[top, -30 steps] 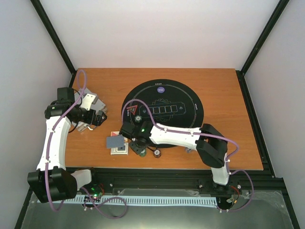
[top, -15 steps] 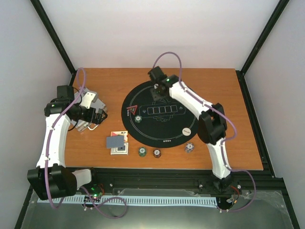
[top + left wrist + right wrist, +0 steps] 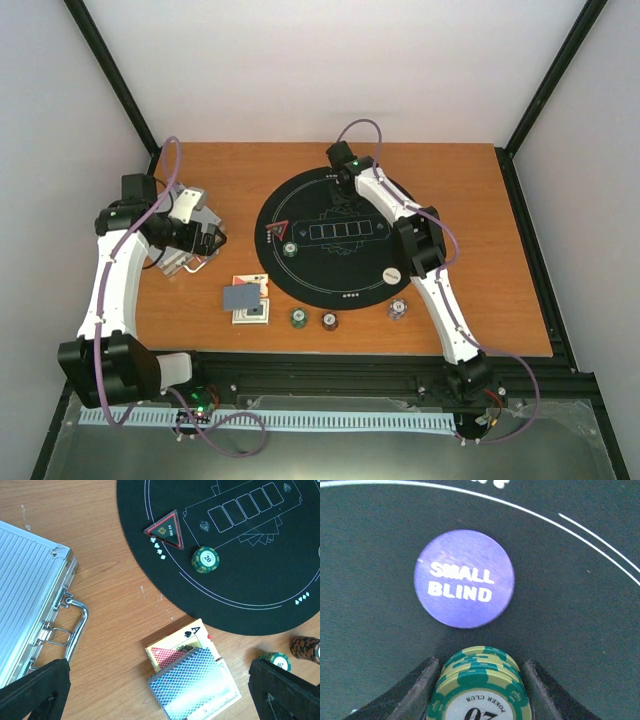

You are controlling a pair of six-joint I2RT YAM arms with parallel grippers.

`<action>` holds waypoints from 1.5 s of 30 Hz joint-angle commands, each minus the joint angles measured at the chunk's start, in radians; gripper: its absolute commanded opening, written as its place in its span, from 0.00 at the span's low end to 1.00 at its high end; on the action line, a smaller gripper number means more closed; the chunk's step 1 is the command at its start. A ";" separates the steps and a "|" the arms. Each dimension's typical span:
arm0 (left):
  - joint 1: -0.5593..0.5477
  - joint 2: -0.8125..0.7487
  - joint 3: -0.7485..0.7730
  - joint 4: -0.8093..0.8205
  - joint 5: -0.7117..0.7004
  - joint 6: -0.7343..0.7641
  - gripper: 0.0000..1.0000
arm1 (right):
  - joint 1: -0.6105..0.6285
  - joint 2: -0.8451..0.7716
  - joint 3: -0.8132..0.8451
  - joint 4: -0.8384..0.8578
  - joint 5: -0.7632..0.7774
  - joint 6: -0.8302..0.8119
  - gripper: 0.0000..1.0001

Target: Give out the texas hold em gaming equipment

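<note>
My right gripper [image 3: 480, 692] is shut on a small stack of green striped poker chips [image 3: 480, 680], low over the black mat's far edge [image 3: 300, 185], next to a purple SMALL BLIND disc [image 3: 464, 578]. From above, that gripper [image 3: 345, 190] hides the disc. My left gripper [image 3: 160, 702] hangs open over bare wood near the grey-backed card deck [image 3: 192, 687], holding nothing. The deck [image 3: 241, 297] lies on a card box showing an ace [image 3: 197, 632]. A green chip [image 3: 289, 249] sits on the mat. A white dealer button [image 3: 389, 273] lies at its front right.
A silver aluminium case [image 3: 190, 215] lies at the left under my left arm, its handle [image 3: 75, 625] toward the cards. A red triangular marker [image 3: 165, 530] rests on the mat. Green [image 3: 297, 318], brown [image 3: 329, 321] and blue-white [image 3: 399, 310] chips stand along the front edge.
My right arm has swung from the chips at the mat's near-left edge across to its far edge. The left arm has hardly moved.
</note>
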 commanded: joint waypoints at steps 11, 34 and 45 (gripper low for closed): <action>0.007 0.037 0.029 0.009 0.018 0.004 1.00 | 0.039 0.011 -0.037 0.068 -0.097 0.028 0.18; 0.008 0.016 0.065 -0.034 0.028 -0.019 1.00 | 0.160 -0.418 -0.333 0.019 0.056 0.002 0.69; 0.018 -0.004 0.036 0.006 -0.036 -0.081 1.00 | 0.556 -0.770 -0.874 0.147 0.048 0.197 0.78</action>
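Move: Just ahead of the right hand, which already holds a green chip stack down by the mat, lies the small blind button, about 4 cm forward, 2 cm to the left and some 2 cm lower. The printed card boxes are roughly 10 cm back and 2 cm left; the other green stack on the mat lies about 16 cm back and 17 cm left. From the left hand, the small blind is some 21 cm ahead, 32 cm right and 19 cm below. Shifting the held green stack about 2 cm left at mat level, the right hand brings it in just behind the small blind, holds there, then opens its fingers and lets go. It rises clear and sweeps back some 24 cm and farther left over the mat, ending about 12 cm higher, towards the chips at the near edge, turning some 20 degrees counter-clockwise while the fingers keep opening. ##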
